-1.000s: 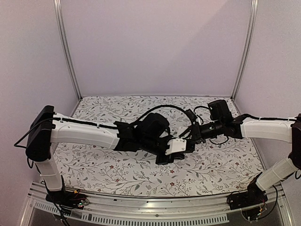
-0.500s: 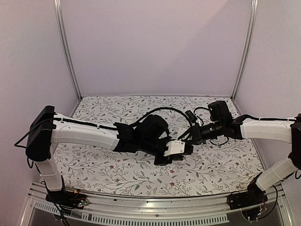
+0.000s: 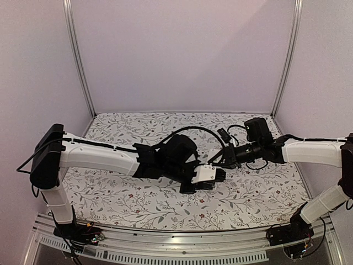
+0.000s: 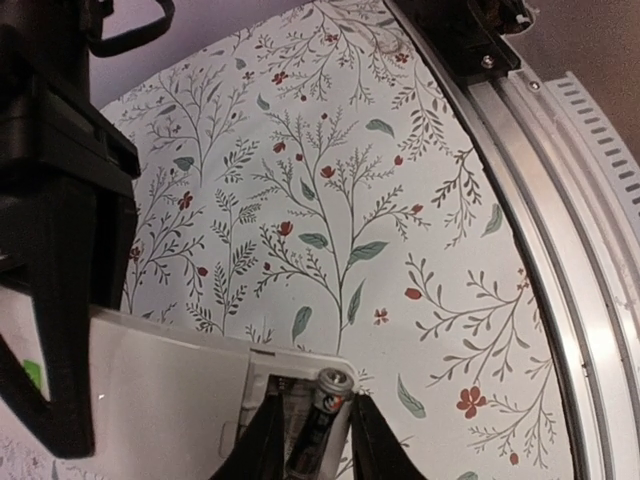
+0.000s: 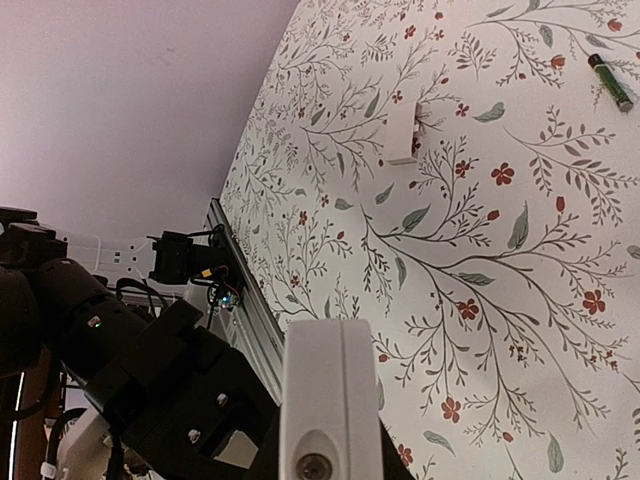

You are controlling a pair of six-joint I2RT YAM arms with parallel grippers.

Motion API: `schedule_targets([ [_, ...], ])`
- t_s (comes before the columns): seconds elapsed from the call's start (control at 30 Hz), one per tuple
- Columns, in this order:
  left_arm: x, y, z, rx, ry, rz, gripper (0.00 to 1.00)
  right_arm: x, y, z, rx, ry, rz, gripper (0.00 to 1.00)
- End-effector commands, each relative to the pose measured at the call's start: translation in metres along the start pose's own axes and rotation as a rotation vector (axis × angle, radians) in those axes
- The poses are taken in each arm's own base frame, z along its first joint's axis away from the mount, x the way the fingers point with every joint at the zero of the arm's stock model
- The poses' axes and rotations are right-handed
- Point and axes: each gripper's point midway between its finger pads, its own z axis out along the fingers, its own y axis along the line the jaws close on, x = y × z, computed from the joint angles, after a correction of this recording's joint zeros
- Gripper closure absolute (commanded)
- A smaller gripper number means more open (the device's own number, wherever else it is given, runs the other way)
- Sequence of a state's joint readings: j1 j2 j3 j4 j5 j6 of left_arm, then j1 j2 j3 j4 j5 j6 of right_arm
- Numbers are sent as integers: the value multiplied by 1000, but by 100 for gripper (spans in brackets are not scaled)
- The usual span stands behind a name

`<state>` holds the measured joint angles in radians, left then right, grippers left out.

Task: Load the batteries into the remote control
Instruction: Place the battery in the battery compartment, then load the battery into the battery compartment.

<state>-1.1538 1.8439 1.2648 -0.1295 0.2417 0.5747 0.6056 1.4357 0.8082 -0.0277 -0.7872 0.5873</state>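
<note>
The remote control (image 3: 205,174) hangs above the floral table at mid-table, with my right gripper (image 3: 220,165) shut on one end. In the right wrist view its white end face (image 5: 325,400) fills the gap in that gripper (image 5: 325,440). In the left wrist view the remote control (image 4: 170,390) shows its back with the bay uncovered. One battery (image 4: 322,415) lies in that bay. My left gripper (image 4: 316,400) straddles it, slightly open, with a gap on each side. A second battery (image 5: 610,82) lies on the cloth.
A small white cover plate (image 5: 400,133) lies on the cloth left of the loose battery. The aluminium rail (image 4: 560,250) runs along the table's near edge. My left arm's black wrist (image 5: 130,380) sits close beside the remote.
My left gripper's jaws have parted from the battery, which stays in the bay. The remote and both grippers have barely moved.
</note>
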Motion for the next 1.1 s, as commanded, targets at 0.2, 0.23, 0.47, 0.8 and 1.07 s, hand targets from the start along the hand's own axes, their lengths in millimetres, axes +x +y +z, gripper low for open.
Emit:
schedule_targets([
  [0.2, 18, 12, -5, -63, 67, -31, 67, -2, 21, 2, -102, 18, -5, 100],
  [0.23, 16, 14, -7, -71, 63, -31, 67, -2, 21, 2, -102, 17, -2, 100],
  [0.47, 10, 23, -16, -122, 52, -13, 60, 2, 17, 4, -100, 24, 7, 100],
  [0.8, -11, 17, -28, -109, -1, 66, 54, 4, 11, 9, -96, 36, 33, 100],
  [1.07, -19, 10, -31, -102, -3, 134, 54, 4, 8, 12, -95, 43, 59, 100],
])
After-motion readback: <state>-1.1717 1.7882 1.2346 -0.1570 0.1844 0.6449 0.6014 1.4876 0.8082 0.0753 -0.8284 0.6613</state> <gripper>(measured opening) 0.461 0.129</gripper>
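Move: The battery stands in the remote's compartment just at the left hand's already parted fingertips, about 1 cm below and 1 cm to the right of the hand point, its end still proud. The compartment's middle is about 1 cm ahead, 1 cm right and 2 cm below; the right gripper's fingertips, holding the remote, are some 7 cm ahead, 1 cm right and 2 cm above. From the right hand, the battery lies about 7 cm back, 1 cm left and 3 cm below. Around the battery, already standing in the compartment, the left fingers keep opening to roughly twice their gap, while that hand backs off about 1 cm leftward and nearly as much upward, drawing slightly back at the end. The right hand keeps its grip on the remote and carries it about 1 cm forward and 1 cm left, rising a centimetre and sinking again. ##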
